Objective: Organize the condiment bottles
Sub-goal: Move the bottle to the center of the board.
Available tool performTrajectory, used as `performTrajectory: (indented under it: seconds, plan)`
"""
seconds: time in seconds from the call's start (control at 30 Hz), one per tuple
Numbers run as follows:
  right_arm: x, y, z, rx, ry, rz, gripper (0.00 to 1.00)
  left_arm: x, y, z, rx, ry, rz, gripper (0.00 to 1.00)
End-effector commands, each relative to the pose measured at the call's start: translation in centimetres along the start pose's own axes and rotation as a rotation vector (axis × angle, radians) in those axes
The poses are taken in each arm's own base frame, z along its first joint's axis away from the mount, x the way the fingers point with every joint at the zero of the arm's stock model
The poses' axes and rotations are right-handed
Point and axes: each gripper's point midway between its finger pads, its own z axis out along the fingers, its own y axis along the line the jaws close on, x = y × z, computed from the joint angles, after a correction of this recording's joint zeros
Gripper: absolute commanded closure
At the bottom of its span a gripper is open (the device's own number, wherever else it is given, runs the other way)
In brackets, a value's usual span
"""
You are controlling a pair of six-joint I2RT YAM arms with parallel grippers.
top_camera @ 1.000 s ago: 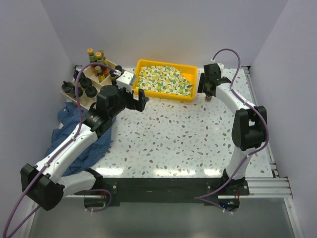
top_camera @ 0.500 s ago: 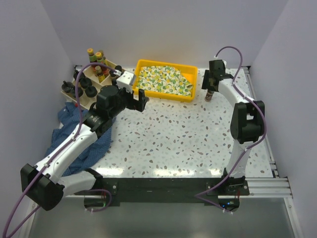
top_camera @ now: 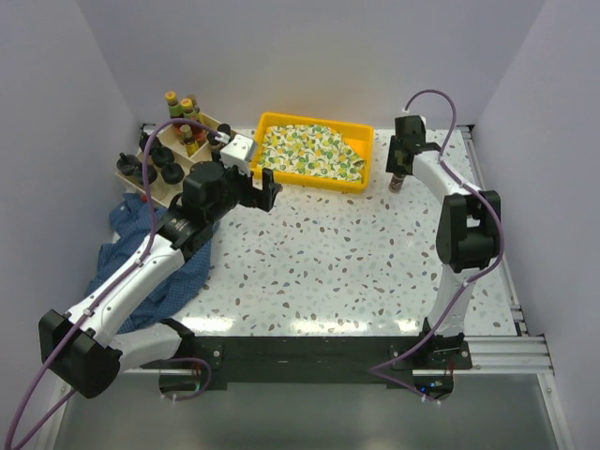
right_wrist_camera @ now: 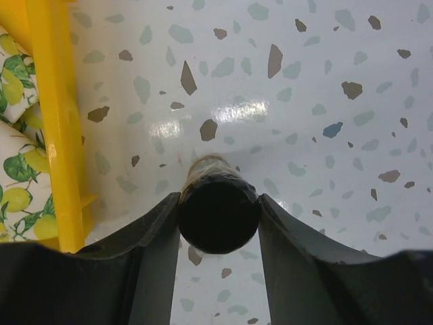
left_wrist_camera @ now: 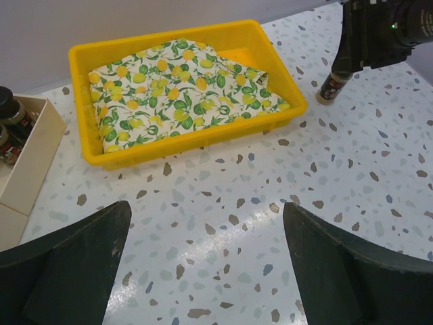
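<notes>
A small brown spice jar (right_wrist_camera: 218, 211) with a black cap stands upright on the speckled table, just right of the yellow tray. My right gripper (right_wrist_camera: 218, 218) is down over it, both fingers pressed against the cap's sides. From above, the jar (top_camera: 396, 182) shows under that gripper (top_camera: 397, 173). The left wrist view shows the same jar (left_wrist_camera: 330, 88). Other condiment bottles (top_camera: 178, 105) and black-capped ones (top_camera: 161, 165) stand in the wooden box (top_camera: 174, 141) at the back left. My left gripper (left_wrist_camera: 206, 210) hangs open over bare table, holding nothing.
The yellow tray (top_camera: 314, 186) with lemon-patterned cloth sits at the back centre, close to the jar's left. A blue cloth (top_camera: 141, 246) lies crumpled under the left arm. The enclosure walls stand close behind and to the right of the right arm.
My right gripper has come down around the spice jar and its fingers have closed onto the cap. The left arm has not moved.
</notes>
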Motion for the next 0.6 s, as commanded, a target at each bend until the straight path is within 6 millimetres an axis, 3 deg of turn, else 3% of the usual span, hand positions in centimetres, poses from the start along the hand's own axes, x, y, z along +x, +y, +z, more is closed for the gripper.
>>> performTrajectory:
  seconds: [0.0, 0.07, 0.1, 0.13, 0.2, 0.23, 0.3, 0.33, 0.4, 0.5, 0.57]
  plan:
    - [-1.1, -0.7, -4.3, -0.023, -0.066, -0.004, 0.65, -2.1, 0.0, -0.7, -0.009, -0.082, -0.005, 0.00]
    - [1.0, -0.3, -5.1, -0.042, -0.035, -0.021, 0.65, -2.2, 0.2, -0.8, -0.021, -0.084, -0.005, 0.00]
    - [0.7, -0.2, -6.6, -0.058, -0.059, -0.019, 0.65, -2.2, 0.5, -0.8, -0.038, -0.085, -0.009, 0.00]
    - [2.6, 0.5, -7.0, -0.065, -0.035, -0.046, 0.65, -2.2, 0.7, -0.9, -0.050, -0.084, -0.012, 0.00]
    - [3.2, 1.1, -9.2, -0.090, -0.064, -0.061, 0.65, -2.4, 1.4, -1.3, -0.088, -0.103, -0.020, 0.00]
    - [5.2, 2.2, -9.7, -0.114, -0.047, -0.095, 0.65, -2.7, 1.6, -1.5, -0.100, -0.116, -0.023, 0.00]
    - [5.9, 3.2, -11.5, -0.151, -0.066, -0.100, 0.65, -2.9, 2.0, -1.9, -0.126, -0.130, -0.028, 0.00]
    - [7.6, 4.7, -12.0, -0.197, -0.050, -0.128, 0.65, -2.9, 2.2, -1.9, -0.134, -0.134, -0.030, 0.00]
    - [8.4, 6.2, -13.2, -0.247, -0.060, -0.144, 0.65, -2.9, 2.5, -2.1, -0.154, -0.140, -0.036, 0.00]
    - [10.5, 10.9, -16.5, -0.364, -0.087, -0.211, 0.65, -2.9, 2.9, -2.1, -0.176, -0.141, -0.040, 0.00]
    - [11.0, 12.6, -17.8, -0.392, -0.109, -0.230, 0.65, -2.8, 3.1, -2.1, -0.188, -0.138, -0.041, 0.00]
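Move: The bottle is already pinched by its cap in the right fingers, its middle about 3 cm below the hand point. The open centre of the board lies some 17 cm back and 25 cm to the right hand's left, 8 cm below. The yellow tray's middle is about 10 cm farther out and 23 cm left of the right hand, 5 cm below. From the left hand the board's centre is roughly level, 12 cm right and 25 cm down. The bottle, still held by the cap, goes quickly with the right hand first straight back, then back and left, past the tray's near right corner towards the board's centre. It travels about 20 cm while rising a little and turning some 20 degrees counter-clockwise. The empty left hand, fingers still wide open, eases left and slightly up. ##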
